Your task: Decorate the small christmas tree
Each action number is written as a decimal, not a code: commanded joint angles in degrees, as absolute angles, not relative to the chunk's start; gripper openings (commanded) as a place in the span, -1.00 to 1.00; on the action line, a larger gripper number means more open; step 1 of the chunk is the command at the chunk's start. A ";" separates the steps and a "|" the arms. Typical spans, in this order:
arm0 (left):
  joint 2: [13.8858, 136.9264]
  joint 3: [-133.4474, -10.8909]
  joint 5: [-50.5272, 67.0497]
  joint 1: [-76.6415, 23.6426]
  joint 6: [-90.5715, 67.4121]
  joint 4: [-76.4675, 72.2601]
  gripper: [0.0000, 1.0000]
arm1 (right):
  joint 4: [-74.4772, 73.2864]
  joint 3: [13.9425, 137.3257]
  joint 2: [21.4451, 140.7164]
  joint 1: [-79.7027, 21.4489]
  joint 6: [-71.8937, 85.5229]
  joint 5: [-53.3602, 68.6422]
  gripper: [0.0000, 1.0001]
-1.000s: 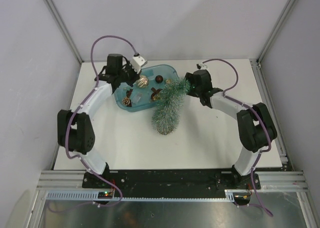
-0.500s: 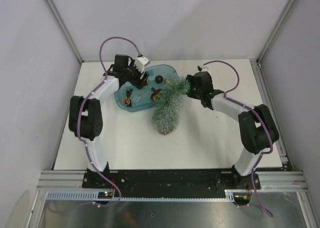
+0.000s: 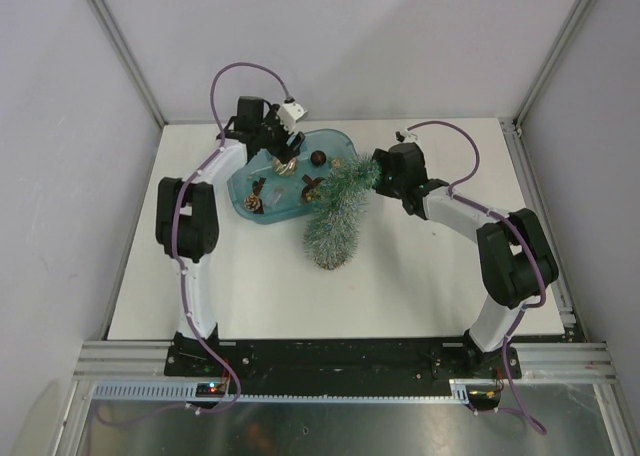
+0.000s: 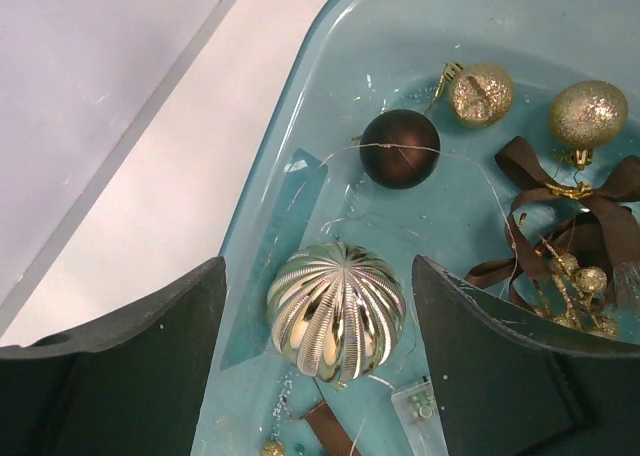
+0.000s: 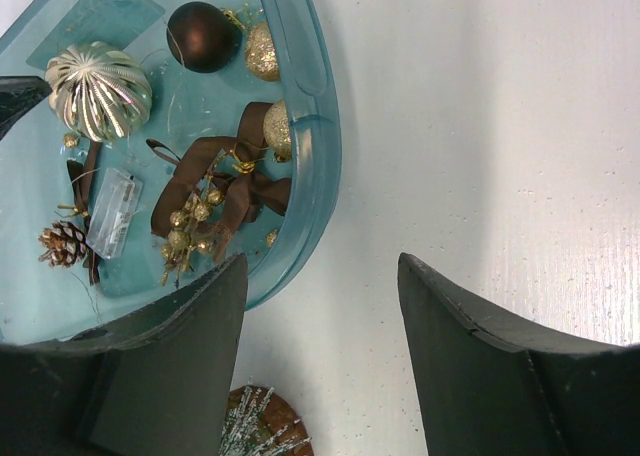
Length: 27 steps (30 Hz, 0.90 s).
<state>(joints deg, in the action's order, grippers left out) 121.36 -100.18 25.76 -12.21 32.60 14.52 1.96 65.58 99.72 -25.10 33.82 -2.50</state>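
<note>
The small christmas tree (image 3: 336,221) stands upright on the white table, by the blue tub (image 3: 243,188). Its wood-slice base (image 5: 262,423) shows at the bottom of the right wrist view. My left gripper (image 3: 283,156) hangs open inside the tub (image 4: 290,96). A ribbed gold ball (image 4: 336,311) sits between its fingers (image 4: 170,326), with a gap on each side. My right gripper (image 5: 322,258) is open over bare table beside the tub's rim (image 5: 318,126), holding nothing.
The tub also holds a brown ball (image 4: 399,148), two glittery gold balls (image 4: 481,94), a brown ribbon bow (image 4: 580,226), a pine cone (image 5: 65,244) and a small clear battery box (image 5: 110,211). Frame posts stand at the table's back corners.
My left arm has swung right and forward over the tub, and its gripper has gone from shut to open around the gold ball. The right arm has barely moved.
</note>
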 commanded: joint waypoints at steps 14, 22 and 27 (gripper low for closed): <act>122.67 -100.11 27.85 -15.21 39.81 13.91 0.31 | 3.34 65.57 98.21 -24.50 33.49 -2.73 0.32; 124.01 -100.22 26.92 -16.26 43.24 16.18 0.08 | 3.89 65.57 98.92 -24.52 33.77 -2.30 0.32; 125.56 -101.39 25.59 -16.36 43.76 16.43 0.12 | 4.08 65.57 99.24 -24.50 33.85 -2.12 0.32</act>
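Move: The brown ball lies in the tray about 9 cm to the right of my left hand, 2 cm farther out and some 8 cm below it. The big striped ball is almost straight beneath that hand, the small gold ball about 13 cm right and 2 cm ahead, the brown bow about 7 cm right and 6 cm back, all roughly as low. From my right hand the brown ball is some 12 cm ahead, 15 cm left and 7 cm down. I swing my left hand off from above the striped ball towards the brown ball, about 4 cm to the right and a little back, sinking some 3 cm, first in a short dip and again at the end. Meanwhile I turn it about 10 degrees clockwise and draw the wide-open fingers partly together, still empty, so the brown ball comes to lie ahead between the tips. ##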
